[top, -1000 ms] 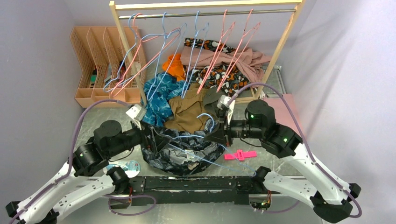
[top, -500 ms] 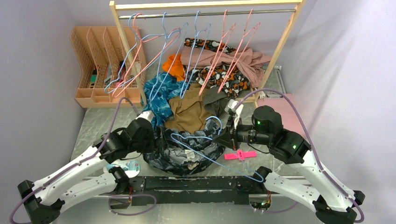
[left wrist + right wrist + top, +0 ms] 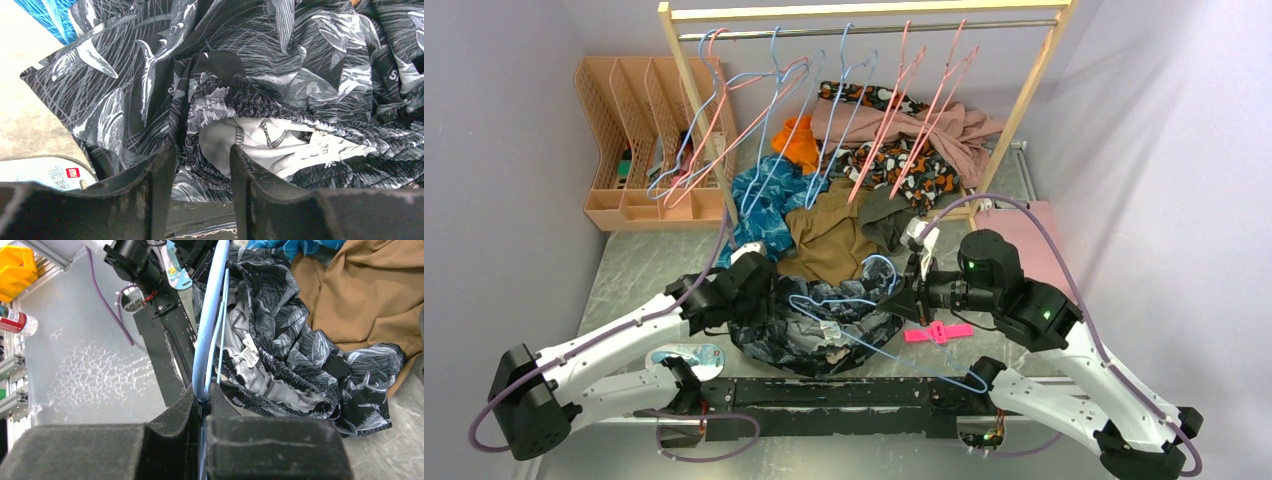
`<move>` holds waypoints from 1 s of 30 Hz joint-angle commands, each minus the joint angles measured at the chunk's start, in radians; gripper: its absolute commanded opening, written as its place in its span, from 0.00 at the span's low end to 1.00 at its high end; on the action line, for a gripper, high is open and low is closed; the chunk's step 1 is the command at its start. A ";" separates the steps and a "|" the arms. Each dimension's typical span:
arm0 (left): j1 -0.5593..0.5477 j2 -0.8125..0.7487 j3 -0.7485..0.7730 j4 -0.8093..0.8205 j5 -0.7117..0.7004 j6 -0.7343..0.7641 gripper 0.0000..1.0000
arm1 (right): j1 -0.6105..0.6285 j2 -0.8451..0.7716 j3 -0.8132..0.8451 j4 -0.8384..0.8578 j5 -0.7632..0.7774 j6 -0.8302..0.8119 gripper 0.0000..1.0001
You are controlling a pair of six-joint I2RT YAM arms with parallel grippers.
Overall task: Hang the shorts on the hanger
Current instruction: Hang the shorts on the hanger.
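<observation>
The dark leaf-print shorts (image 3: 824, 335) lie bunched at the table's near middle, their white lining (image 3: 280, 142) showing inside the waistband. My left gripper (image 3: 769, 295) is down at their left edge. In the left wrist view its jaws (image 3: 200, 155) stand partly apart, with a fold of the elastic waistband between the fingertips (image 3: 162, 170). My right gripper (image 3: 902, 298) is shut on the light-blue wire hanger (image 3: 879, 258), which lies across the top of the shorts. In the right wrist view the blue wire (image 3: 209, 330) runs up from the pinched jaws (image 3: 205, 395) beside the shorts (image 3: 300, 355).
A brown garment (image 3: 829, 235) and a teal one (image 3: 764, 200) lie just behind the shorts. Blue and pink hangers hang from the wooden rack (image 3: 864, 25). Left rear holds a peach file organizer (image 3: 639, 140). A pink clip (image 3: 937, 332) lies right of the shorts; a black rail (image 3: 844, 392) runs along the near edge.
My left arm has swung in and dropped to the shorts' left edge, its jaws narrowing around the waistband. The right gripper with the hanger has shifted slightly right.
</observation>
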 commanded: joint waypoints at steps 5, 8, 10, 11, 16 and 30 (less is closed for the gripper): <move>0.004 -0.024 -0.018 0.108 -0.017 0.013 0.17 | 0.001 0.018 -0.038 0.078 -0.048 0.012 0.00; 0.004 -0.044 0.012 0.082 -0.021 0.015 0.07 | 0.000 0.062 -0.020 0.064 -0.048 -0.011 0.00; 0.004 -0.074 0.039 0.057 -0.023 0.020 0.07 | 0.001 0.095 -0.019 0.057 -0.037 -0.021 0.00; 0.004 -0.094 0.051 0.041 -0.023 0.022 0.07 | 0.001 0.105 0.003 0.059 -0.036 -0.025 0.00; 0.004 -0.147 0.096 -0.005 0.000 0.041 0.07 | 0.000 0.153 0.032 0.092 -0.033 -0.028 0.00; 0.004 -0.185 0.255 -0.046 0.141 0.073 0.07 | 0.157 0.142 -0.119 0.440 0.201 0.028 0.00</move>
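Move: The left hand's half-open fingers already straddle the left end of the dark shorts' waistband, which lies only about 1 cm below the fingertips. The brown shorts are roughly 16 cm ahead and 12 cm to its right; the blue shorts are some 20 cm straight ahead. From the right hand, which already holds the blue hanger, that waistband end is about 21 cm left, 4 cm forward and 18 cm lower; the pink object lies 11 cm to its right, level with it, far below. The left fingers shut on the left end of the waistband and pinch it, then raise it about 11 cm while drifting slightly right and tilting some 20 degrees. Keeping its grip on the hanger, the right hand carries it about 5 cm left and 3 cm forward, dipping and then partly rising again, so the hanger's free end heads for the waistband opening. ##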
